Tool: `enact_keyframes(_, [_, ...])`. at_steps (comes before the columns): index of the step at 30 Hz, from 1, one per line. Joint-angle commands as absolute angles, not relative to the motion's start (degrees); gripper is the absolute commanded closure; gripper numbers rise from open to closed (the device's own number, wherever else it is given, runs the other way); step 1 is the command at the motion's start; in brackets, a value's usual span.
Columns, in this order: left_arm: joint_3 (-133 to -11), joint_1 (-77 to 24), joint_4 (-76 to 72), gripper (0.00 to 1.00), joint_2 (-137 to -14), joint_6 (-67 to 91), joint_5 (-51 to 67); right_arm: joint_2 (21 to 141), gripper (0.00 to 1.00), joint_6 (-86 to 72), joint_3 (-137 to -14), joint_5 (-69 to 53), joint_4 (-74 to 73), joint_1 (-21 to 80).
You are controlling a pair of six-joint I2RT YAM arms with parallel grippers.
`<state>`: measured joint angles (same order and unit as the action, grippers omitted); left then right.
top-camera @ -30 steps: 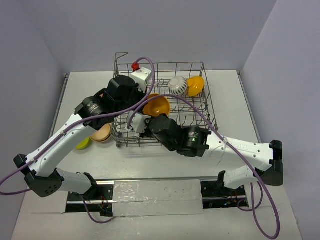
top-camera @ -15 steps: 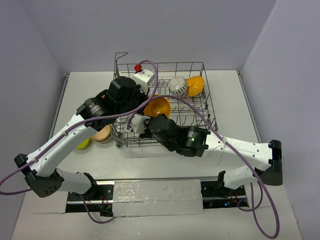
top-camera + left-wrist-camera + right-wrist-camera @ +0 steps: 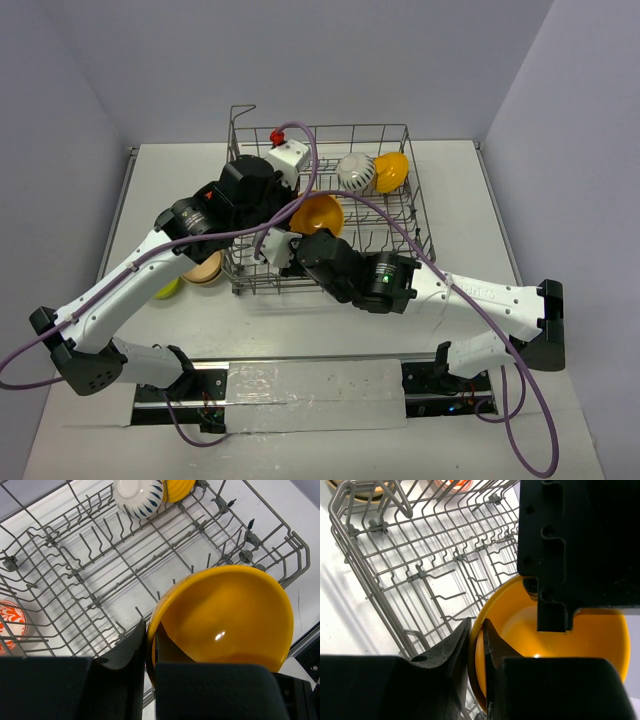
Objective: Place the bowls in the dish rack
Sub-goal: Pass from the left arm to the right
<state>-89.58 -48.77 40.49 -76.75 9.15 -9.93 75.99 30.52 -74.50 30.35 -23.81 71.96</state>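
Note:
An orange-yellow bowl (image 3: 318, 214) hangs tilted over the middle of the grey wire dish rack (image 3: 421, 205), held by both arms. My left gripper (image 3: 296, 203) is shut on its rim (image 3: 150, 630), one finger inside and one outside the bowl (image 3: 225, 615). My right gripper (image 3: 290, 238) is also shut on the rim (image 3: 476, 630) of this bowl (image 3: 520, 622), from the near side. A white striped bowl (image 3: 355, 172) and a second orange-yellow bowl (image 3: 393, 169) stand in the rack's far right corner. A tan bowl (image 3: 204, 267) and a lime green bowl (image 3: 166, 288) lie on the table left of the rack.
A red-and-white patterned bowl (image 3: 10, 625) lies just outside the rack's wall. The rack's raised handle (image 3: 242, 110) stands at its far left corner. Upright tines (image 3: 100, 565) fill the rack floor below the held bowl. Purple cables loop over both arms.
My right gripper's jaws have closed onto the orange-yellow bowl's rim. The left arm and the bowl have shifted slightly to the right over the rack.

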Motion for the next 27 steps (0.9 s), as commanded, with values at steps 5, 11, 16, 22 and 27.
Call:
enact_keyframes(5, [-90.0,-47.9,38.2,0.96,-76.4,12.6,-14.0,71.7,1.00,25.8,-76.7,33.5,-19.1,71.2])
enact_keyframes(11, [-90.1,-47.7,38.1,0.76,-76.7,13.2,-14.8,70.8,1.00,25.8,-76.6,33.7,-18.9,71.2])
enact_keyframes(16, [-90.6,-47.5,37.8,0.68,-76.7,13.3,-14.6,70.1,1.00,25.8,-76.5,34.3,-18.6,71.4])
enact_keyframes(22, [-89.7,-47.2,37.0,0.49,-76.6,13.8,-15.9,68.5,1.00,25.8,-75.6,34.3,-17.8,71.7])
enact_keyframes(27, [-91.9,-46.8,37.2,0.42,-77.3,13.8,-15.4,67.5,1.00,25.8,-75.1,34.6,-17.8,72.1])
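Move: The orange bowl is held by both hands over the dish rack. Its middle lies about 4 cm right and 3 cm back of the left hand, some 3 cm lower, and about 3 cm ahead and 4 cm right of the right hand, level with it. From the right hand, the rack's middle is roughly 13 cm ahead, 4 right and 24 below; the patterned bowl is about 18 ahead, 11 right, with the racked orange bowl 7 cm farther right of it. The left fingers open to a little over half and let go of the rim, the outer finger coming clear of the bowl's wall, while that hand eases about 2 cm up and forward. The right fingers keep their pinch on the near-left rim and, after a brief hold, lift the bowl about 3 cm and slightly right, rolling some 10 degrees with the hand's left side rising. ##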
